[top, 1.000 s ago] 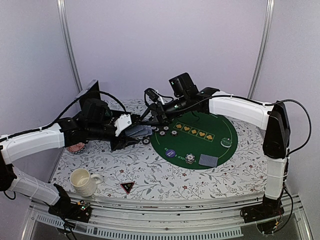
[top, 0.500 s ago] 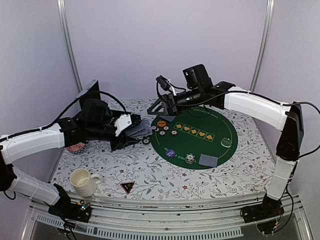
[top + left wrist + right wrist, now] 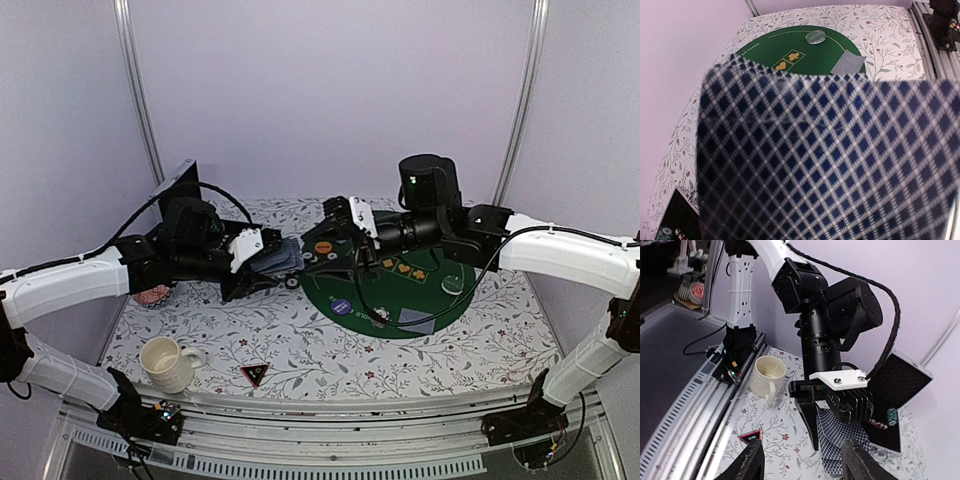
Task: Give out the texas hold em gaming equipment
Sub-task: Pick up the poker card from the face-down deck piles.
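My left gripper (image 3: 268,268) is shut on a fan of blue-checked playing cards (image 3: 283,257), held well above the table left of the green mat (image 3: 430,300). The fan fills the left wrist view as playing cards (image 3: 825,160). My right gripper (image 3: 318,256) points at the fan from the mat side. It is open, and its fingertips (image 3: 749,465) frame the fanned cards (image 3: 875,440) without touching them. An orange button (image 3: 322,247), a blue button (image 3: 342,306) and a card stack (image 3: 418,320) lie on the mat. A chip (image 3: 292,283) lies beside it. The black triangular marker (image 3: 254,374) is near the front edge.
A cream mug (image 3: 165,362) stands front left, next to the marker. A pink dish (image 3: 152,295) shows under the left arm. An open black case (image 3: 178,185) stands at the back left. A round clear disc (image 3: 452,284) lies on the mat's right side.
The right arm rose from the fan, then swung over the mat and again points its gripper at the cards. Its jaws have narrowed somewhat. The left arm has held still.
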Available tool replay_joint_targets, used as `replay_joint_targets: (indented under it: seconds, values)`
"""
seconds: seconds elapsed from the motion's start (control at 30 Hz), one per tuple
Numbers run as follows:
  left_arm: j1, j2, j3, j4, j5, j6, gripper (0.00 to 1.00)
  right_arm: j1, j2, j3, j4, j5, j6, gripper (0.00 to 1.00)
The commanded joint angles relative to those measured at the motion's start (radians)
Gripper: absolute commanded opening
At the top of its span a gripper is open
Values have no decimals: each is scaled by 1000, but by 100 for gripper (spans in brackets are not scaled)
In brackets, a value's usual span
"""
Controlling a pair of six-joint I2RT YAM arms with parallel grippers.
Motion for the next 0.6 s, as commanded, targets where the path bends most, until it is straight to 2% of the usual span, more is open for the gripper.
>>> replay_joint_targets:
  seconds: [0.0,0.13,0.27,0.57]
  values:
    - [5,-7,-6,15,21,5,38,22,56,36,17,99,-370,52]
    - [5,-6,-7,14,21,6,38,58,113,76,-18,193,-544,40]
    - [5,-4,-7,14,21,5,38,60,152,117,-27,210,-588,34]
    - [6,-4,-8,14,20,6,38,67,207,164,-87,230,-651,32]
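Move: The deck of poker cards, held by the left hand and right at its fingers, lies about 7 cm to the right hand's left, some 6 cm ahead and 10 cm below. From the right hand, the nearest dark chip on the table is about 20 cm ahead, 5 cm left and 32 cm down; the ALL IN triangle is some 5 cm back, 12 cm left and as far down. The deck stays pinched in the still left gripper while the right hand comes down on its free end, going about 4 cm left, 4 cm down and 3 cm forward, slowing to a stop. Its fingers keep pointing left as the wrist rolls some 35 degrees, forward side rising, and their gap narrows from about half open to a third; contact with the cards can't be seen. ##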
